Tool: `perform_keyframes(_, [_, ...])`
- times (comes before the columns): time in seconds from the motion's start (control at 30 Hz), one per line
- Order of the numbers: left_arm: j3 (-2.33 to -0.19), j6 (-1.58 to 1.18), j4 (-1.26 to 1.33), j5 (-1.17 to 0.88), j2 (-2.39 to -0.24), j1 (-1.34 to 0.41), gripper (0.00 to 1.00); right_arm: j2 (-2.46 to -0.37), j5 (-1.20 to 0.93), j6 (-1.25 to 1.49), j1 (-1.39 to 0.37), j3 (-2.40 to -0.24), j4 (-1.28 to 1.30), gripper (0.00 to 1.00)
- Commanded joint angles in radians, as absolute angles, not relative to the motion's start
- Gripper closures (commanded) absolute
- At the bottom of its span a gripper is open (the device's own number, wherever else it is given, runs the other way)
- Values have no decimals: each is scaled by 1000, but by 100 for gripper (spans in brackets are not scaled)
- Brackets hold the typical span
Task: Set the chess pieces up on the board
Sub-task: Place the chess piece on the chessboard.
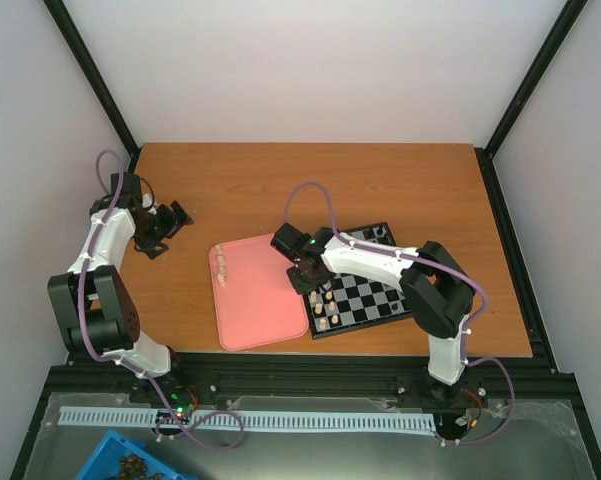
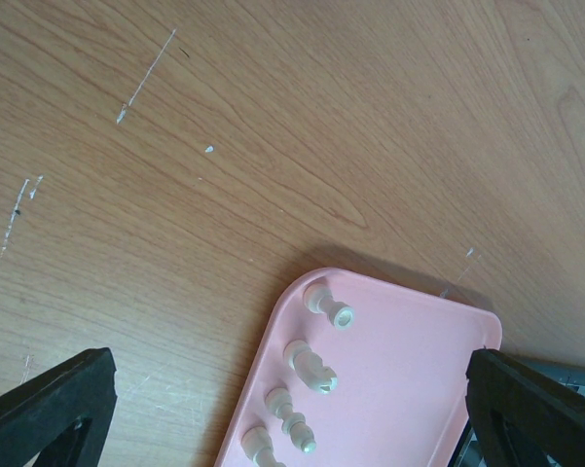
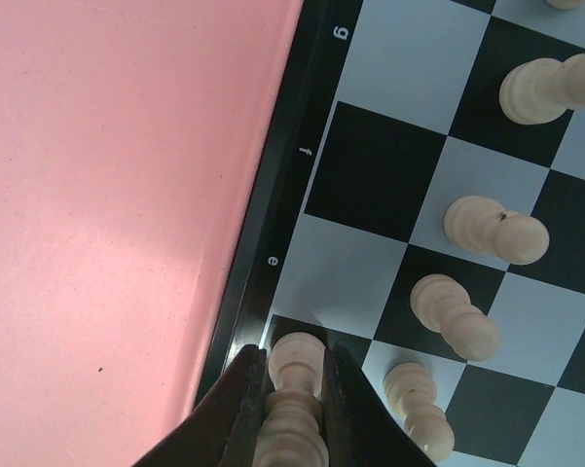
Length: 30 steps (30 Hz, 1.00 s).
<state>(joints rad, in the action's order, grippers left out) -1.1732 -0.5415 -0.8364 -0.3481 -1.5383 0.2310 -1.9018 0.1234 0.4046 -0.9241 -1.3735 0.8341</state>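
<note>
The board lies right of centre, with several cream chess pieces standing along its left side. My right gripper is shut on a cream piece, whose base is at a black square in the edge row by the black rim. I cannot tell whether it touches the square. Pawns stand in the row beside it. Several more cream pieces stand along one edge of the pink tray. My left gripper hangs open above bare table beside the tray, holding nothing.
The pink tray butts against the board's left rim. Bare wooden tabletop stretches beyond the tray. A blue bin sits below the table's near edge at the left. White walls and black frame posts enclose the table.
</note>
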Motion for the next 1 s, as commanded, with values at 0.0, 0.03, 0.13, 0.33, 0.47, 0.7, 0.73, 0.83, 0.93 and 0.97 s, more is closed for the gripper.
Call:
perform_keyframes(0.0, [-1177, -522, -819, -355, -1549, 235, 0, -1917, 161, 401, -916, -1362, 837, 92])
perform_keyframes(0.03, [-1177, -522, -819, -355, -1552, 235, 0, -1917, 163, 399, -916, -1363, 839, 92])
perform_keyframes(0.13, [-1179, -520, -819, -355, -1553, 235, 0, -1917, 162, 399, -916, -1362, 842, 90])
perform_keyframes(0.33, [-1179, -520, -821, -356, -1552, 235, 0, -1880, 128, 381, -916, -1346, 824, 78])
perform_keyframes(0.47, [-1181, -520, -822, -355, -1555, 235, 0, -1859, 123, 375, -916, -1350, 830, 75])
perform_keyframes(0.7, [-1181, -521, -821, -359, -1554, 235, 0, -1803, 121, 375, -917, -1364, 842, 66])
perform_keyframes(0.73, [-1181, -522, -821, -359, -1555, 236, 0, -1794, 123, 374, -917, -1369, 844, 66])
perform_keyframes(0.83, [-1182, -522, -821, -359, -1554, 236, 0, -1780, 120, 371, -917, -1395, 860, 65])
perform_keyframes(0.93, [-1183, -522, -819, -360, -1555, 235, 0, -1770, 106, 366, -921, -1425, 868, 64])
perform_keyframes(0.97, [-1183, -521, -819, -360, -1556, 235, 0, -1770, 99, 364, -924, -1437, 870, 62])
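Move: The right hand still holds the tall chess piece upright, with the dark edge square about 3 cm straight below its fingers. A pawn stands some 3 cm to the right and hardly any farther out; the next edge-row piece is about 3 cm back and 1 cm right. The pink tray's middle is roughly 11 cm left and 1 cm back. From the idle left hand the square lies about 30 cm right, 10 cm back and well below. The right fingers open, letting go of the chess piece on its dark square, then rise about 4 cm. ##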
